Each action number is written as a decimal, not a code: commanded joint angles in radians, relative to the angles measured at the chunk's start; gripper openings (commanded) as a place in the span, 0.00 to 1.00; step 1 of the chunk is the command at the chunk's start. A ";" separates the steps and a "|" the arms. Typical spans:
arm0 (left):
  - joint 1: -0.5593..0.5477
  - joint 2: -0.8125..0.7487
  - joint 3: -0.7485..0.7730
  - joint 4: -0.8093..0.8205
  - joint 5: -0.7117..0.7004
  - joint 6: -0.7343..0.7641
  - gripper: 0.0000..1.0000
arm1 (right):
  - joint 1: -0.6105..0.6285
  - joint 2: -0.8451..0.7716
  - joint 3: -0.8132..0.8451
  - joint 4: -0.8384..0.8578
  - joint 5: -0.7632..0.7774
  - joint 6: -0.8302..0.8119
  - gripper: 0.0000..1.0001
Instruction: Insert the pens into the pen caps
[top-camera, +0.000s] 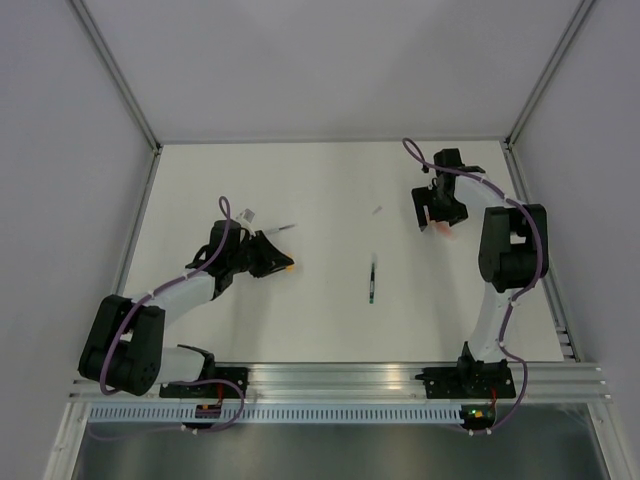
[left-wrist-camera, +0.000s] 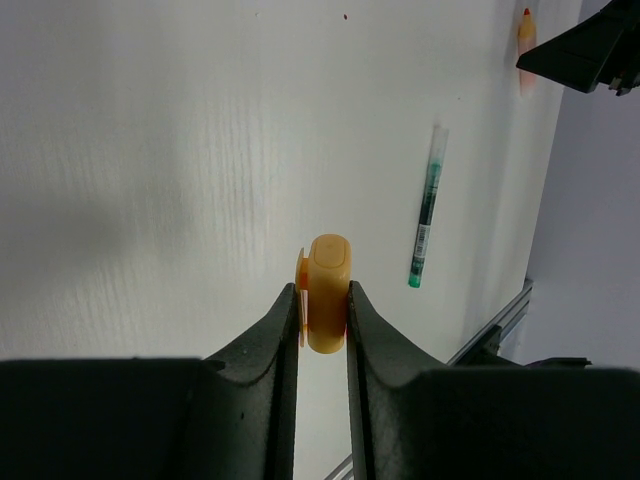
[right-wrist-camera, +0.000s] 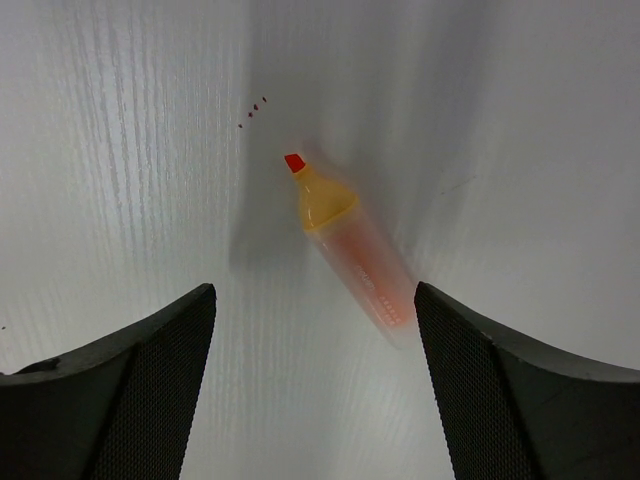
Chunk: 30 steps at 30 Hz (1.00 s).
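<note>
My left gripper (top-camera: 278, 263) is shut on the yellow-orange pen cap (left-wrist-camera: 327, 290), which sticks out past the fingertips (left-wrist-camera: 285, 310) above the table. The pink-orange marker (right-wrist-camera: 352, 248) lies uncapped on the table, red tip pointing away. My right gripper (right-wrist-camera: 312, 295) hangs open over the marker's rear end, its fingers (right-wrist-camera: 160, 370) apart from it on both sides. In the top view that marker (top-camera: 444, 230) shows just below the right gripper (top-camera: 437, 212). The dark green pen (top-camera: 372, 283) lies mid-table. A thin silver pen (top-camera: 284, 229) lies near the left gripper. A tiny grey cap (top-camera: 377, 210) lies further back.
Grey walls with metal posts (top-camera: 130, 95) bound the white table on three sides. An aluminium rail (top-camera: 340, 380) carrying both arm bases runs along the near edge. In the left wrist view, the green pen (left-wrist-camera: 428, 205) lies right of the held cap.
</note>
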 joint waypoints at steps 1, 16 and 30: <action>-0.004 -0.002 -0.005 0.046 0.029 0.004 0.02 | -0.009 0.016 -0.022 0.024 0.015 -0.039 0.88; -0.004 -0.019 -0.006 0.052 0.045 0.001 0.02 | -0.031 0.037 -0.062 0.023 -0.124 -0.035 0.76; -0.003 -0.035 -0.017 0.046 0.052 0.010 0.02 | 0.106 -0.016 -0.144 -0.049 -0.143 0.068 0.55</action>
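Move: Just under the open right hand lies the orange pen, its middle about 1 cm ahead, 2 cm to the right and 3 cm below, its nib pointing ahead and left. The small clear cap sits roughly 18 cm to that hand's left and 5 cm farther out; the green pen some 18 cm left and 14 cm back. For the left hand, still holding the orange cap, the orange pen is around 14 cm ahead and 48 cm to the right. Sinking about 2 cm to bring its fingertips down around the tail half of the orange pen, the right hand pauses, closes partway without shutting, then sweeps left some 5 cm and back about 3 cm. The right fingertip ends against the pen's tail, pushing it along to the left, with the wrist tipping only slightly. ##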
